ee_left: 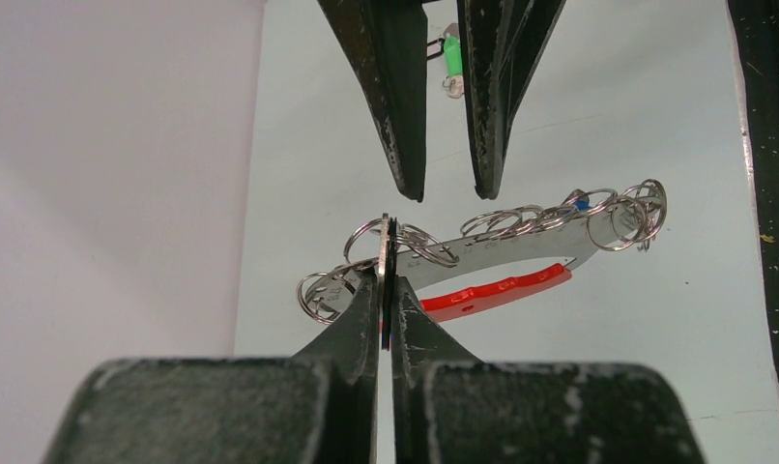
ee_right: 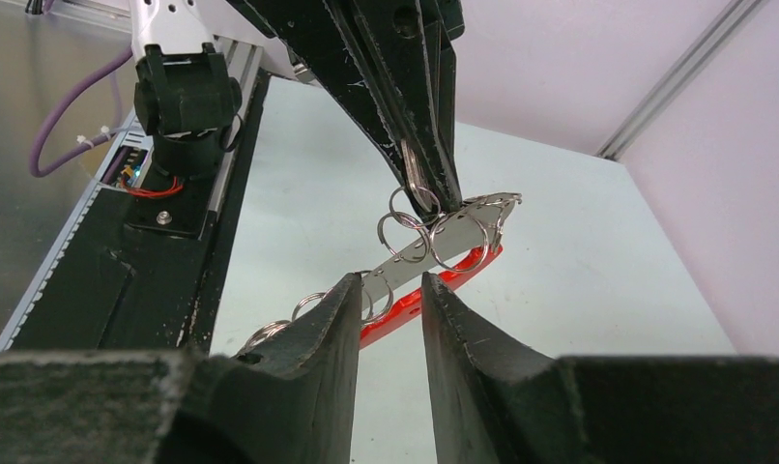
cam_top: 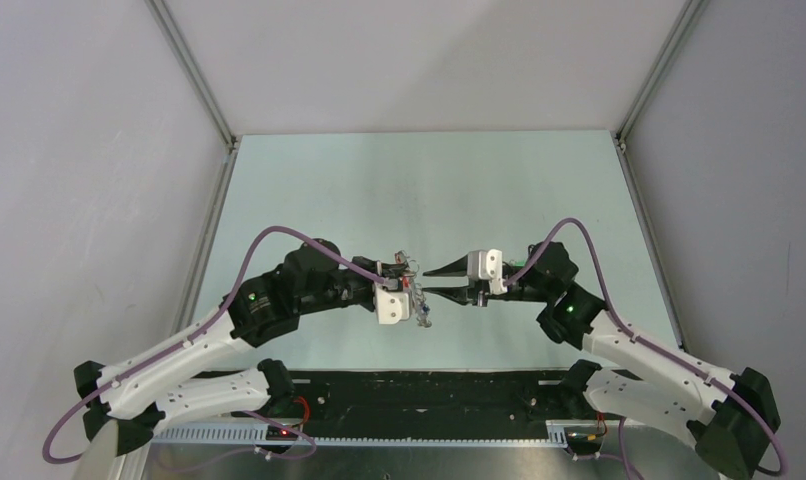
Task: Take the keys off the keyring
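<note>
The keyring (ee_left: 506,290) has a straight red grip and a silver metal strip (ee_left: 502,249) carrying several small split rings and a bit of blue tag (ee_left: 581,203). It hangs in the air above the table. My left gripper (ee_left: 387,290) is shut on a thin flat metal piece at the keyring's left end, seen edge-on. I cannot tell whether that piece is a key or a ring. My right gripper (ee_right: 390,282) is open, facing the left one, its fingertips (ee_left: 405,184) just short of the keyring (ee_right: 434,290). In the top view both grippers (cam_top: 409,288) (cam_top: 426,282) meet mid-table.
A second key bunch with a bright green tag (ee_left: 451,53) lies on the pale table (cam_top: 399,190) beyond the right gripper. Grey walls stand on three sides. The black base rail (cam_top: 419,400) runs along the near edge.
</note>
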Controlling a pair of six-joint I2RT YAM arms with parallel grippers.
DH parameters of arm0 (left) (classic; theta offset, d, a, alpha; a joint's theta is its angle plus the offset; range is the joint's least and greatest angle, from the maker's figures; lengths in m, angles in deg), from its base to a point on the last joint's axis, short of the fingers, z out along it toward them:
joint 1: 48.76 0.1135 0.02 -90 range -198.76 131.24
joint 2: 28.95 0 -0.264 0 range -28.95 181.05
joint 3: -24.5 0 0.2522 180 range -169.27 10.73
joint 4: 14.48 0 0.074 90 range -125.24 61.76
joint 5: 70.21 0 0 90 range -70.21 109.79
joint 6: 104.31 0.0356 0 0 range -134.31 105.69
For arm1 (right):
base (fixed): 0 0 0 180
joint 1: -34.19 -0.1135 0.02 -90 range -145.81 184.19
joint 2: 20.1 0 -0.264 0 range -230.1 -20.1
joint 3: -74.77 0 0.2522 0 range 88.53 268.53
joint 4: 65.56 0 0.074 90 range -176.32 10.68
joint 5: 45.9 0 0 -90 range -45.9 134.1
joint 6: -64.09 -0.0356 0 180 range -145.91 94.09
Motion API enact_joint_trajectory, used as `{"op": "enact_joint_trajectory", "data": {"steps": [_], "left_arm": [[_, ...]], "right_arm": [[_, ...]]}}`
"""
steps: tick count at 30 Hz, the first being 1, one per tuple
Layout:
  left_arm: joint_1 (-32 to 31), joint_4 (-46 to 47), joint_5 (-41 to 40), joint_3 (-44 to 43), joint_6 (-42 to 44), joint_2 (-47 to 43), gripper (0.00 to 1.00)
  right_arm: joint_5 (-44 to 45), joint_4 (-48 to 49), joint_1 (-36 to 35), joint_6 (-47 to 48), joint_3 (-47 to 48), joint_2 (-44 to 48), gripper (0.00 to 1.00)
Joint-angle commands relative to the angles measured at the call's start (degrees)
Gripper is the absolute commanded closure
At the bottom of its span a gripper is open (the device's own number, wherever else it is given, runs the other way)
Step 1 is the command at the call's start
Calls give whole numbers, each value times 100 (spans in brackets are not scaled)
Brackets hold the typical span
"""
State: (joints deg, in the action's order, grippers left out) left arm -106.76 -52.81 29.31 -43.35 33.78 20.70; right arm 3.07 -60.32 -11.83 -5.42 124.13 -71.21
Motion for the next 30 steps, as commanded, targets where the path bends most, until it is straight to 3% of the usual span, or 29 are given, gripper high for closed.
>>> {"op": "enact_joint_trajectory", "data": {"steps": [1,22,24,27,30], "left_arm": [[-21,243,197,-2,67,-106,100],[-18,240,217,-4,66,-81,100],[-18,239,213,-5,67,-82,100],[-19,240,200,-4,68,-99,100],[-19,245,182,-2,71,-116,100]], "right_arm": [[-54,401,-52,93,278,-99,66],[-125,741,-361,-33,457,-539,68],[-116,701,-414,19,464,-583,76],[-49,531,-438,60,470,-555,98],[139,334,-438,112,470,-456,100]]}}
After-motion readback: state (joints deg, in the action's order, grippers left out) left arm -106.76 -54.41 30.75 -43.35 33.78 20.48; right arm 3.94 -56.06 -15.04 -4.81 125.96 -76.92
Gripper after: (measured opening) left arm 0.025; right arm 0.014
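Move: Straight ahead of the right fingertips' line, the small ring that hangs by the left fingers lies about 3 cm to the right hand's left and level in height. From the right hand, the keyring's far end is some 7 cm forward and 5 cm left, and the blue tag near its base-side end about 7 cm back, straight in line sideways and a little lower. The left hand, already pinching the keyring's metal tab, has that same ring about 1 cm back, 1 cm to its right and 1 cm below. Easing about 2 cm to the left towards the small ring, the right hand bows up roughly 1 cm and settles back down, its part-open fingers staying apart until the end, then shutting on the ring right beside the left fingertips. The left hand keeps its pinch on the tab, hardly moving. ##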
